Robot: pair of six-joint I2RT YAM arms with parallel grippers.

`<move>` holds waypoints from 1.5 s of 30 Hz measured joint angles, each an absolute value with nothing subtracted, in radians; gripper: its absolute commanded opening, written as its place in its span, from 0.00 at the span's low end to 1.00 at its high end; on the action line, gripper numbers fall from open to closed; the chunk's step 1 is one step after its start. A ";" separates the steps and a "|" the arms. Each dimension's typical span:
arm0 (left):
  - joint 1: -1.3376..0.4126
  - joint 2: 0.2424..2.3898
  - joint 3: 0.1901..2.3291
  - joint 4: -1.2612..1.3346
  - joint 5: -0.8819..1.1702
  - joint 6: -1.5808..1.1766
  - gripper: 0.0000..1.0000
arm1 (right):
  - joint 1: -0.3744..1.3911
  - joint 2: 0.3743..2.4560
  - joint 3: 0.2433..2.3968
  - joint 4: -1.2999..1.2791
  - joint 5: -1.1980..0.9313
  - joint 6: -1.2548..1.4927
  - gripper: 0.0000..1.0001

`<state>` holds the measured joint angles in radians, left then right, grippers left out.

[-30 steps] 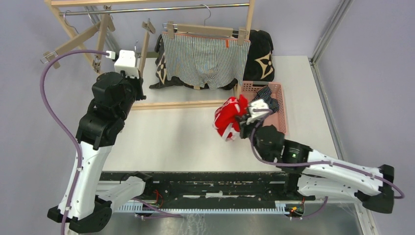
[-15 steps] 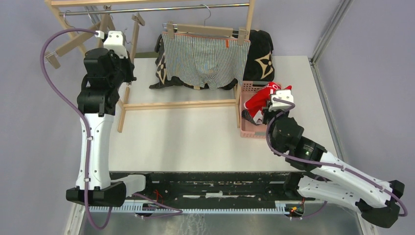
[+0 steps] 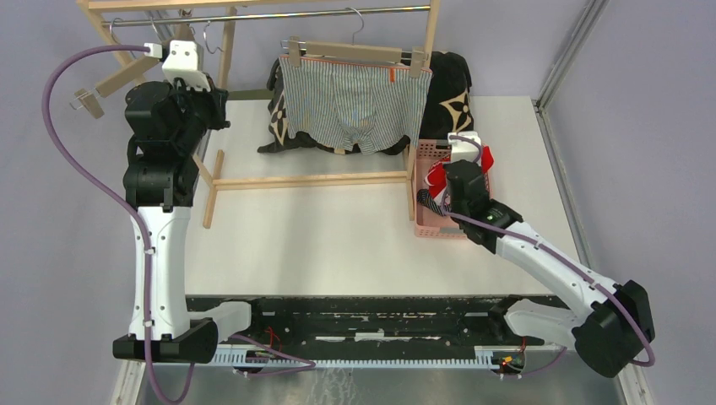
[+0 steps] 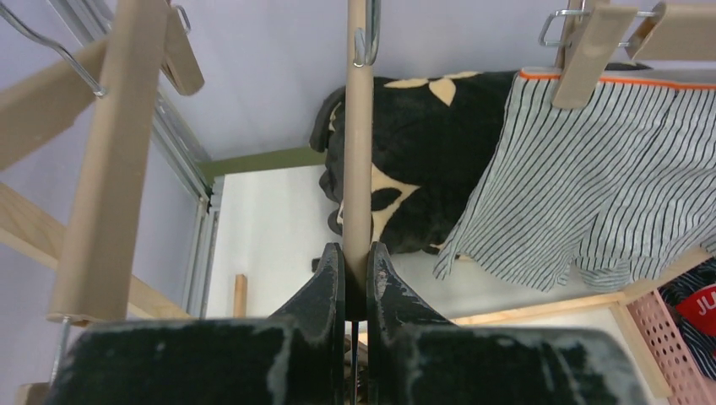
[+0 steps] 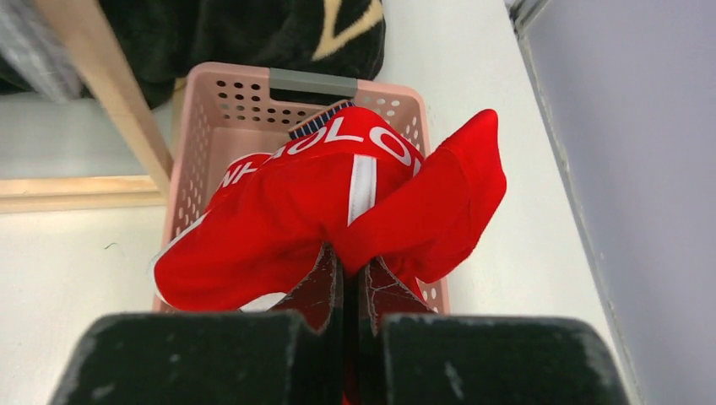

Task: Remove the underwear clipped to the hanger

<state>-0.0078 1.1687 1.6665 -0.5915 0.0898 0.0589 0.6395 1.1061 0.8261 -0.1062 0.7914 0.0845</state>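
Observation:
The grey-and-white pinstriped underwear (image 3: 355, 101) hangs clipped to a wooden hanger (image 3: 355, 52) on the rack's rail; it also shows in the left wrist view (image 4: 608, 186). My right gripper (image 3: 460, 171) is shut on the red underwear (image 5: 329, 202) and holds it over the pink basket (image 5: 236, 101). A bit of the dark navy striped pair (image 5: 317, 120) lies in the basket under the red one. My left gripper (image 4: 355, 257) is shut on the bar of an empty wooden hanger (image 4: 358, 160) at the rail's left end, seen from above (image 3: 225, 59).
The black floral cushion (image 3: 447, 93) lies behind the rack. The rack's lower wooden bar (image 3: 304, 180) and right post (image 3: 414, 160) stand beside the basket. Another empty hanger (image 3: 118, 78) hangs at the far left. A wall frame (image 3: 561, 59) runs along the table's right side.
My right gripper carried the red underwear from mid-table rightward to above the pink basket. My left arm moved left and back, lifting the empty hanger up to the rail.

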 measured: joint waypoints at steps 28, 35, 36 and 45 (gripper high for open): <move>0.050 1.269 1.637 -0.416 0.112 -0.015 0.50 | 0.439 1.341 0.809 -0.021 0.541 0.209 0.13; 0.050 1.182 1.611 -0.409 0.107 -0.039 0.99 | 0.435 1.383 0.810 -0.039 0.542 0.222 0.64; 0.050 1.172 1.611 -0.410 0.107 -0.038 0.99 | 0.435 1.382 0.810 -0.038 0.542 0.226 0.67; 0.050 1.088 1.607 -0.412 0.119 -0.047 0.99 | 0.435 1.251 0.812 -0.074 0.539 0.220 0.71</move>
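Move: The left gripper holds the empty hanger by its near end; the rod it goes to runs about 17 cm ahead and 10 cm higher. An empty hanger hangs some 12 cm ahead and 12 cm left, the striped underwear about 20 cm ahead and 33 cm right. The right gripper holds the red underwear; the basket's middle is about 12 cm ahead, 2 cm left and 17 cm below, the rack's foot 12 cm left of it. Lift the left gripper slightly, reach about 5 cm forward to set the hanger's hook on the rod, open wide, then draw back and up, tipping the fingers up some 10 degrees. Meanwhile lower the right gripper about 10 cm into the basket, easing 4 cm forward and tipping down, open it to let go of the red underwear, and start back up. ##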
